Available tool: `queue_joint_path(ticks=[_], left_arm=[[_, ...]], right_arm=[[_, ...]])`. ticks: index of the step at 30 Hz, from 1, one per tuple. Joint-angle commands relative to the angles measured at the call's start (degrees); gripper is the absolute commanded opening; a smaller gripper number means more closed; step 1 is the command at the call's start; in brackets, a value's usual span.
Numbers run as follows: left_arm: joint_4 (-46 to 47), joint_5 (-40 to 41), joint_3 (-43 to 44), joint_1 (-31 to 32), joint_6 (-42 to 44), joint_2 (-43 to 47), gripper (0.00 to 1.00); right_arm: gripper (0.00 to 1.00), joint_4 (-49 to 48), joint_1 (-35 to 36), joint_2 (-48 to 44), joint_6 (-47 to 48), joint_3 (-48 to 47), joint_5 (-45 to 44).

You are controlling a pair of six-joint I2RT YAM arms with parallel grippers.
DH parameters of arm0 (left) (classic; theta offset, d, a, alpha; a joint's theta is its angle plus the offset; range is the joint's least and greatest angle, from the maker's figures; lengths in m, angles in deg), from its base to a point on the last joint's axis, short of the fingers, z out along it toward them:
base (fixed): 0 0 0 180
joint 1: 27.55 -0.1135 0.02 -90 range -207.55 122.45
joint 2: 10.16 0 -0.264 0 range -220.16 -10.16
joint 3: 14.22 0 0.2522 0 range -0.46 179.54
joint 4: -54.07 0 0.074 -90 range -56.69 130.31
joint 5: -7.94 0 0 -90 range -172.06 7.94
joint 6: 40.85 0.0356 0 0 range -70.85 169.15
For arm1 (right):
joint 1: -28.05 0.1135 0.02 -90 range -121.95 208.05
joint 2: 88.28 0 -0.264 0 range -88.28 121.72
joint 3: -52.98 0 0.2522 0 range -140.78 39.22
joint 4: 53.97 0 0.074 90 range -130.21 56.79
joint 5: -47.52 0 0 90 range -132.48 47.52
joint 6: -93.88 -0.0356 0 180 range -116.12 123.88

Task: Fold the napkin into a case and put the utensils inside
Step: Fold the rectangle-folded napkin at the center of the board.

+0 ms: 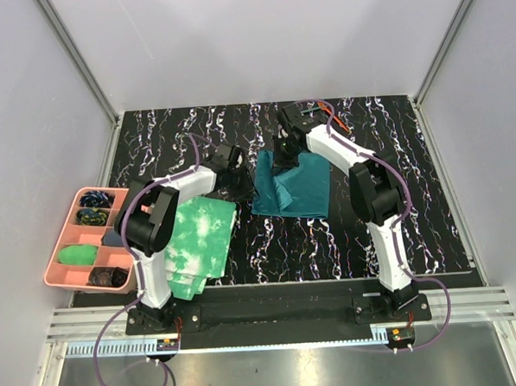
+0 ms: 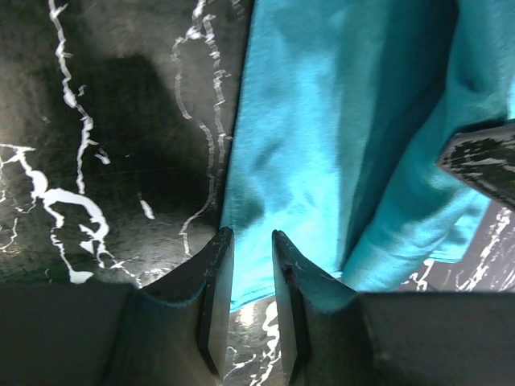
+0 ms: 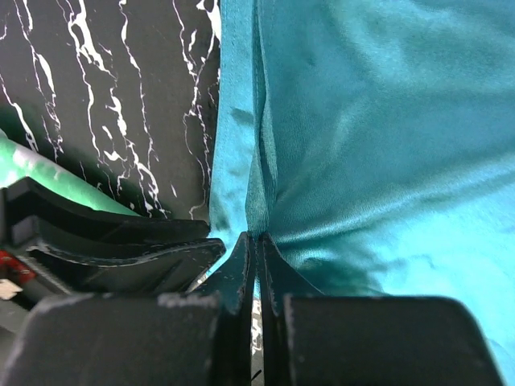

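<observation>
The dark teal napkin (image 1: 292,189) lies loosely folded and creased at the table's centre. My right gripper (image 3: 257,237) is shut on a pinched ridge of the napkin (image 3: 362,121) at its far left corner (image 1: 281,161). At the napkin's left edge (image 2: 322,121), my left gripper (image 2: 252,235) stands just beside the right one; its jaws are a little apart and the cloth's corner lies between the tips. In the top view the left gripper (image 1: 240,183) is partly hidden by its wrist. An orange-red utensil (image 1: 334,116) lies at the far side, behind the right arm. No case is in view.
A green-and-white tie-dye cloth (image 1: 200,244) lies at the near left, under the left arm. A pink compartment tray (image 1: 60,247) with small items sits off the table's left edge. White walls close the table on three sides.
</observation>
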Motion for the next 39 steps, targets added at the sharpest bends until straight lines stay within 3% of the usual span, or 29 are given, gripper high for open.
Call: queue_joint_path(ticks=[1,32,35,38,39], left_arm=[[1.99,1.17,-0.84,-0.02,-0.47,-0.58,0.28],[1.99,0.55,-0.93,-0.02,-0.38,0.82,0.26],[1.90,0.99,-1.28,-0.37,-0.65,2.75,0.29],[1.98,1.87,-2.69,-1.60,-1.00,6.35,0.33],[1.99,1.87,-3.04,-2.47,-1.08,7.32,0.35]], right_arm=[[0.00,-2.49,0.84,0.88,-1.98,-3.46,1.69],[0.01,-3.02,1.72,6.68,-4.09,-7.68,4.14],[0.18,-3.72,1.63,7.29,-4.17,-8.20,7.21],[0.26,-5.39,1.45,6.95,-4.87,-7.86,11.86],[0.35,-6.43,1.19,6.42,-5.14,-7.25,12.84]])
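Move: The right gripper holds the napkin's free end above the board. The napkin's left edge, where this end goes, has its middle about 6 cm to the left, 4 cm back and 4 cm below. Beyond lie the turquoise spoon, some 15 cm ahead and 8 cm right, and the orange utensil, 13 cm ahead and 16 cm right. For the left gripper that edge's middle is about 4 cm ahead, 1 cm right and just below. Carry the pinched end with the right gripper about 4 cm left and slightly forward, towards the napkin's left edge, sinking some 2 cm late in the travel; then begin opening the fingers to lay it down. Keep the left gripper low at that edge, near its close corner, settling a touch lower to hold the bottom layer. ##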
